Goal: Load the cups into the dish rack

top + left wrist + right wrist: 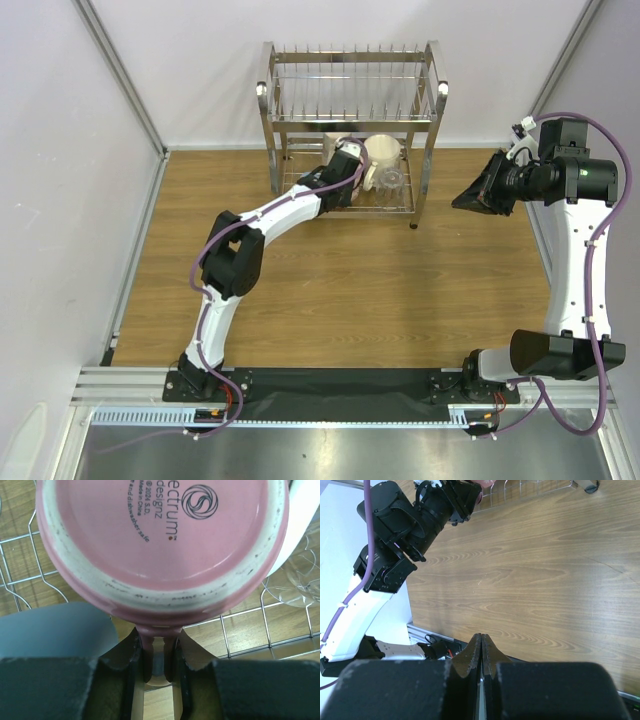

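The pink mug (160,535) fills the left wrist view bottom-up, its printed base facing the camera. My left gripper (159,655) is shut on its handle, over the wire floor of the dish rack's (350,70) lower tier. In the top view the left gripper (350,160) reaches into that tier beside a cream mug (384,150) and the clear glass tumbler (392,180). The light blue cup (50,630) lies just left of the fingers, and the tumbler (300,585) shows at the right. My right gripper (481,645) is shut on nothing, held high at the right (470,200).
Another cream mug (333,142) stands at the back of the lower tier. The rack's upper tier carries upright prongs (350,50). Walls close in the table at left, back and right. The wooden tabletop (380,290) stretches between the rack and the arm bases.
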Action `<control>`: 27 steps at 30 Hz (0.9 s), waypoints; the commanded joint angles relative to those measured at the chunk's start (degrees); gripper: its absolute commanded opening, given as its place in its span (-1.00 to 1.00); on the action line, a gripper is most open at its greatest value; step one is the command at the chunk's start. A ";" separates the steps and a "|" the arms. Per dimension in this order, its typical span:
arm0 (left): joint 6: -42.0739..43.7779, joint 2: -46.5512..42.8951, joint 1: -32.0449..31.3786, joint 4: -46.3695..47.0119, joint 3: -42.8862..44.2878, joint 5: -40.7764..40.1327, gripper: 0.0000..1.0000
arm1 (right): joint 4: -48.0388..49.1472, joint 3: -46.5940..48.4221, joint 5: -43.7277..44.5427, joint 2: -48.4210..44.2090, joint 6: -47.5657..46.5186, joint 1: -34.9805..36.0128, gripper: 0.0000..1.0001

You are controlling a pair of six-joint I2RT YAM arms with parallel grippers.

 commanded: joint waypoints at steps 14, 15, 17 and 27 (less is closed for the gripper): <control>-1.44 -4.59 0.38 4.25 -4.83 -0.17 0.11 | -9.10 0.41 -1.01 0.02 -0.51 0.28 -0.92; -1.36 -4.68 0.30 4.16 -4.75 -0.08 0.11 | -9.10 0.41 -1.10 0.02 -0.51 0.28 -0.92; -1.09 -5.20 0.30 4.25 -4.75 0.53 0.13 | -9.10 0.41 -1.28 0.10 -0.59 0.28 -0.92; -1.36 -8.45 -0.85 2.32 -5.54 2.20 0.12 | -9.10 0.94 -2.42 0.63 -1.56 0.19 -0.91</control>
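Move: The pink mug, its handle still pinched in the left fingers, stands upside down on the rack's lower shelf, its middle about 6 cm ahead of the left hand and 1 cm right, at hand height. The blue cup is some 8 cm left and 3 ahead, the glass 9 right and 4 ahead, the white mug 7 right and 10 ahead, all roughly level. From the right hand the pink mug lies roughly 27 cm ahead, 21 left, 24 below. The left hand sinks about 1.5 cm, opening to let go of the pink mug's handle, then eases up and back. ##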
